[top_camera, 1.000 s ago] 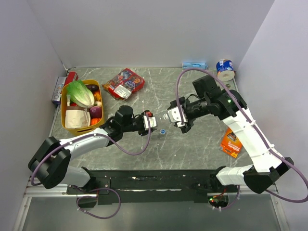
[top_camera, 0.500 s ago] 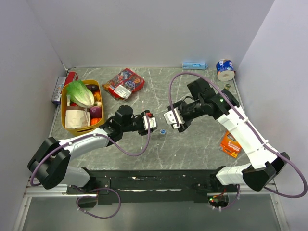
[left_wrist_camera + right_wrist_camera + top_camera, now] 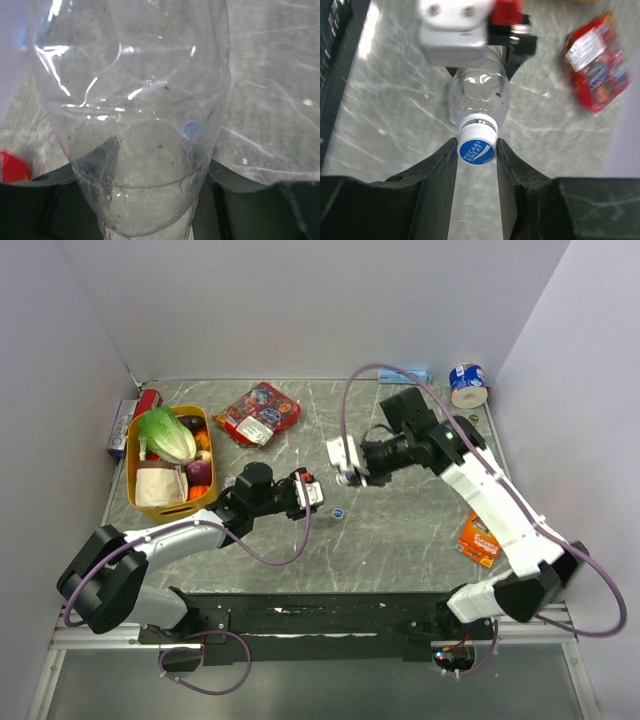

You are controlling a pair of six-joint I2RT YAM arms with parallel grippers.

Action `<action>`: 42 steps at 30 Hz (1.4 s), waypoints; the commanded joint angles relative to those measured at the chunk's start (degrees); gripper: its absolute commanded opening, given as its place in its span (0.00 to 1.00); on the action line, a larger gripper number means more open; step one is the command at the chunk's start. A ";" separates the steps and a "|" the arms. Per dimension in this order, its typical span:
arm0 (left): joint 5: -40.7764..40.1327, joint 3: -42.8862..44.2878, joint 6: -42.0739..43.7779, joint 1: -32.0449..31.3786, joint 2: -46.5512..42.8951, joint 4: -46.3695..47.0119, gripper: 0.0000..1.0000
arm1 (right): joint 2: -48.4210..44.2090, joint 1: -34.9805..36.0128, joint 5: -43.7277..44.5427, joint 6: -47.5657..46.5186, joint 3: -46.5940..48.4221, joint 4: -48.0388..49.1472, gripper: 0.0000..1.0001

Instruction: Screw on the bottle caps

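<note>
A small clear bottle (image 3: 479, 95) is held steeply tilted, mouth up, above the table between my two grippers. My left gripper (image 3: 308, 490) is shut on its body, and in the left wrist view the bottle (image 3: 140, 125) fills most of the picture between the dark fingers (image 3: 225, 175). A bottle cap (image 3: 477, 150), blue on top with a white skirt, sits on the neck. My right gripper (image 3: 477, 145) is shut on this cap, one finger pressing each side. From above, the right gripper (image 3: 345, 472) meets the bottle at the table's middle. A second blue cap (image 3: 338, 512) lies loose on the table just in front.
A yellow basket (image 3: 131, 470) of vegetables stands at the left, with a red can (image 3: 147, 400) behind it. A red snack packet (image 3: 258, 412) lies at the back middle, an orange packet (image 3: 479, 536) at the right, and a blue-and-white tin (image 3: 467, 383) in the back right corner.
My right arm has swung left and toward the back, up to the bottle's mouth, and its jaws have closed on the cap. The left arm and the loose cap have stayed put.
</note>
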 commanded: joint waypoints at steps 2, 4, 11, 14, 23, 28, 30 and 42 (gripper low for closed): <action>-10.63 -1.98 -7.22 -1.69 -3.78 19.48 0.01 | 10.23 -0.36 4.43 33.67 10.31 -1.50 0.24; -16.37 0.03 -10.03 -3.01 -3.07 21.52 0.01 | 16.46 -0.45 5.06 40.74 16.18 -7.71 0.22; -32.12 4.70 -13.03 -6.88 -0.61 19.24 0.01 | 23.51 -1.24 1.99 65.44 18.24 -11.53 0.26; -33.18 4.53 -12.24 -6.97 -0.26 16.17 0.01 | 25.09 -3.43 -1.95 71.77 21.57 -11.80 0.37; -17.73 2.68 -11.36 -4.78 0.44 2.55 0.01 | 26.42 -15.02 -7.68 59.17 43.81 -17.68 0.82; -8.23 6.18 -8.73 -2.85 2.46 -5.37 0.01 | 20.89 -19.08 -12.14 42.67 38.38 -22.67 0.83; -4.36 7.60 -5.14 -1.88 3.34 -8.09 0.01 | 14.69 -18.12 -15.40 22.82 30.96 -25.42 0.82; 2.32 12.00 7.89 -0.56 3.17 -16.01 0.01 | -10.60 -3.62 -1.96 -0.01 -5.25 7.30 0.80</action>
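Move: The right fingers are already shut on the white cap, which sits at their hand point on the bottle neck. The bottle's middle lies about 8 cm left and 8 cm below the right hand, 1 cm farther out, still held by the left gripper. From the left hand the cap is some 8 cm right, 10 cm up and 1 cm back. The loose blue cap lies on the table about 27 cm below the right hand, 3 cm ahead and 2 cm left. Keep the right fingers pinched on the bottle cap and twist clockwise looking into the cap, some 70 degrees, moving about 5 cm forward and 4 cm down. Meanwhile counter with the left gripper, still holding the bottle: swing it forward-left and down, about 25 degrees counter-clockwise, then bring it back. Open the right fingers, let go of the cap, clear forward, up and right, then sweep back and down about 15 cm while unwinding the wrist. ##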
